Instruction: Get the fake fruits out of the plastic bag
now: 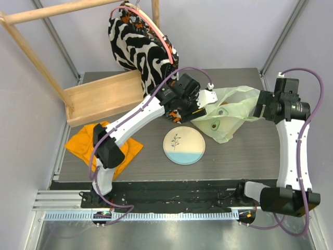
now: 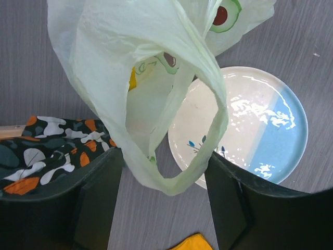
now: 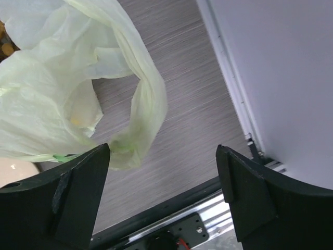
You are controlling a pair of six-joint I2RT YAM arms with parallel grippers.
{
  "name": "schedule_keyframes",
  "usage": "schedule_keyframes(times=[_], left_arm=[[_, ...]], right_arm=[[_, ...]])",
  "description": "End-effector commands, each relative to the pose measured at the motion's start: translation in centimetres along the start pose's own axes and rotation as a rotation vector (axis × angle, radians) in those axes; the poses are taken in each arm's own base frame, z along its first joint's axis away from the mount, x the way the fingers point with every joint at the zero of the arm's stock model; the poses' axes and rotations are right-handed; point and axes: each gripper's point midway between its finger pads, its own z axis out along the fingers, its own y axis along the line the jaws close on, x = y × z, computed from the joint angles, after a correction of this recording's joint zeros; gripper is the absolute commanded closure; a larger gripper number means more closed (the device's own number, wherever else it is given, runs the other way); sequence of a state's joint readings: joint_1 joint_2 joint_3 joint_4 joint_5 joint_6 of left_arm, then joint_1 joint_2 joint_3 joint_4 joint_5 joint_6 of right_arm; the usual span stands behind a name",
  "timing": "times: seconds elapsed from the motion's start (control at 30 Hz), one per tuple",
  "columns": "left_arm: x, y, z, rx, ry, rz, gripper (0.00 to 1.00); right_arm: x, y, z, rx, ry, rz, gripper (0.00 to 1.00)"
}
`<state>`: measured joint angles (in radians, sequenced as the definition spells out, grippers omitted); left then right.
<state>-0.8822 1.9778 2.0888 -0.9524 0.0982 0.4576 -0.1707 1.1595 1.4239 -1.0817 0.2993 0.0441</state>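
Note:
The pale-green plastic bag (image 1: 229,112) lies crumpled on the table between my two grippers. In the left wrist view one handle loop (image 2: 208,146) of the bag (image 2: 125,67) hangs between the fingers of my left gripper (image 2: 164,198). Its jaws stand wide apart, one either side of the loop. A yellow shape (image 2: 133,79) shows through the film; the other fake fruits are hidden inside. My right gripper (image 3: 164,192) is open at the bag's right end. The bag's other handle (image 3: 151,104) ends just beside its left finger (image 3: 78,192).
A round white-and-blue plate (image 1: 184,146) lies in front of the bag, clear of it. The zebra-patterned cloth bag (image 1: 140,47) hangs from a wooden frame at the back. A wooden tray (image 1: 104,96) and an orange cloth (image 1: 86,146) sit at the left.

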Motion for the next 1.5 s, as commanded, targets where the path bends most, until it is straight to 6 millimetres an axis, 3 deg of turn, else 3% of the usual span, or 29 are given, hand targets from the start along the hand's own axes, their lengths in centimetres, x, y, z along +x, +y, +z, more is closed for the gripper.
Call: schedule_keyframes(times=[0.0, 0.03, 0.1, 0.13, 0.17, 0.23, 0.33, 0.37, 0.4, 0.47, 0.53, 0.63, 0.67, 0.73, 0.77, 0.83, 0.93, 0.97, 1.0, 1.03, 1.07, 1.13, 1.17, 1.23, 1.27, 1.33, 1.37, 1.43, 1.47], left_arm=[[-1.2, 0.9, 0.5, -0.028, -0.011, 0.022, 0.37], [-1.2, 1.0, 0.6, -0.029, -0.011, 0.019, 0.41], [-1.2, 1.1, 0.4, -0.036, -0.007, 0.013, 0.62], [-1.2, 1.2, 0.5, -0.042, -0.003, 0.012, 0.73], [-1.2, 1.6, 0.5, -0.056, -0.005, 0.007, 0.98], [-1.3, 2.2, 0.6, -0.083, -0.011, 0.006, 1.0], [-2.9, 4.9, 1.1, -0.164, -0.08, -0.013, 1.0], [-4.1, 7.1, 1.2, -0.221, -0.147, -0.034, 1.0], [-4.0, 8.4, 2.8, -0.241, -0.16, -0.081, 1.0], [-5.9, 13.9, 1.5, -0.369, -0.274, -0.195, 1.0], [-7.3, 18.7, 0.5, -0.483, -0.361, -0.24, 1.0], [-10.7, 22.3, -4.1, -0.621, -0.528, -0.217, 1.0], [-11.5, 22.6, -5.4, -0.646, -0.563, -0.2, 1.0], [-13.8, 22.8, -9.5, -0.678, -0.667, -0.171, 1.0], [-14.7, 22.6, -11.0, -0.672, -0.708, -0.165, 1.0], [-17.2, 22.1, -15.3, -0.699, -0.815, -0.14, 1.0], [-18.8, 20.4, -18.2, -0.705, -0.855, -0.093, 1.0], [-18.8, 20.0, -18.2, -0.687, -0.857, -0.097, 1.0], [-18.0, 19.6, -16.7, -0.657, -0.815, -0.108, 1.0], [-17.8, 19.2, -17.5, -0.652, -0.811, -0.114, 1.0], [-17.4, 18.8, -17.1, -0.639, -0.793, -0.121, 1.0], [-15.6, 18.1, -14.8, -0.595, -0.719, -0.145, 1.0], [-15.2, 17.7, -15.2, -0.583, -0.713, -0.16, 1.0], [-13.9, 15.6, -12.6, -0.468, -0.654, -0.152, 1.0], [-13.6, 14.8, -12.5, -0.436, -0.646, -0.157, 1.0], [-11.3, 12.2, -9.0, -0.331, -0.553, -0.171, 1.0], [-8.9, 10.4, -6.1, -0.268, -0.47, -0.181, 1.0], [-6.7, 7.6, -4.6, -0.199, -0.407, -0.195, 1.0], [-3.6, 5.7, -2.1, -0.147, -0.324, -0.214, 1.0]], right_arm=[[-1.6, 2.8, 0.6, -0.199, 0.012, 0.095, 0.12], [-2.4, 3.1, 0.3, -0.224, -0.004, 0.1, 0.24], [-3.3, 4.5, 0.4, -0.312, -0.022, 0.085, 0.4], [-3.8, 4.9, 0.4, -0.335, -0.037, 0.081, 0.59], [-4.2, 5.2, 0.6, -0.352, -0.048, 0.077, 0.67], [-5.8, 5.8, 0.9, -0.383, -0.099, 0.079, 0.88], [-8.8, 6.2, 2.8, -0.384, -0.201, 0.086, 0.99], [-11.4, 6.3, 3.5, -0.381, -0.304, 0.095, 0.99], [-12.2, 6.5, 5.0, -0.37, -0.325, 0.117, 0.99], [-14.8, 7.1, 8.1, -0.361, -0.396, 0.161, 0.99], [-19.6, 7.3, 7.4, -0.392, -0.498, 0.227, 0.99], [-26.0, 7.6, 4.2, -0.468, -0.667, 0.246, 0.99], [-28.8, 7.1, 1.3, -0.482, -0.757, 0.235, 0.99], [-31.0, 6.6, -0.4, -0.494, -0.823, 0.218, 0.99], [-32.7, 5.8, -3.1, -0.504, -0.896, 0.213, 0.99], [-34.0, 5.1, -5.9, -0.519, -0.971, 0.194, 0.99], [-34.9, 4.0, -10.7, -0.509, -1.085, 0.145, 0.99], [-34.6, 3.7, -11.7, -0.492, -1.113, 0.1, 0.99], [-33.8, 3.9, -10.9, -0.485, -1.096, 0.079, 0.99], [-32.9, 3.5, -12.7, -0.479, -1.117, 0.062, 0.99], [-31.0, 4.0, -10.3, -0.467, -1.054, 0.024, 0.99], [-27.5, 4.3, -8.5, -0.449, -0.967, -0.015, 0.99], [-23.7, 4.3, -6.5, -0.423, -0.89, -0.047, 0.99], [-18.4, 4.4, -4.5, -0.397, -0.784, -0.093, 0.99], [-13.7, 4.4, -3.0, -0.384, -0.709, -0.108, 0.99], [-6.6, 4.4, 0.2, -0.36, -0.504, -0.174, 0.99], [-2.2, 4.8, 2.4, -0.365, -0.368, -0.2, 0.99], [4.3, 4.6, 4.6, -0.367, -0.146, -0.269, 0.99], [7.4, 4.9, 5.6, -0.386, -0.056, -0.288, 0.96]])
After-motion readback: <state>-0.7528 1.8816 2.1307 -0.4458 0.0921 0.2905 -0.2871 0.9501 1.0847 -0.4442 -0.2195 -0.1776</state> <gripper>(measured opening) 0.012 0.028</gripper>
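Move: The plastic bag's left handle hangs between the left hand's open fingers, about 1 cm ahead, 2 cm right and 2 cm lower, with the bag's body 9 cm right, 2 cm back and 8 cm down. The plate lies some 11 cm back, 6 cm left and 12 cm below. From the right hand, the right handle is roughly 3 cm ahead, 2 cm left and 2 cm down; the body is 14 cm left, 3 cm back, 10 cm down. The bag's two handles are pinched as both grippers shut, then swung forward in a quick toss, some 20–25 cm out, and up as the hands draw back. Fingers tilt upward during the swing. The left hand ends 19 cm higher, just starting to sink; the right drops fast from its peak, finishing 7 cm up and 7 cm farther forward, both still gripping. ##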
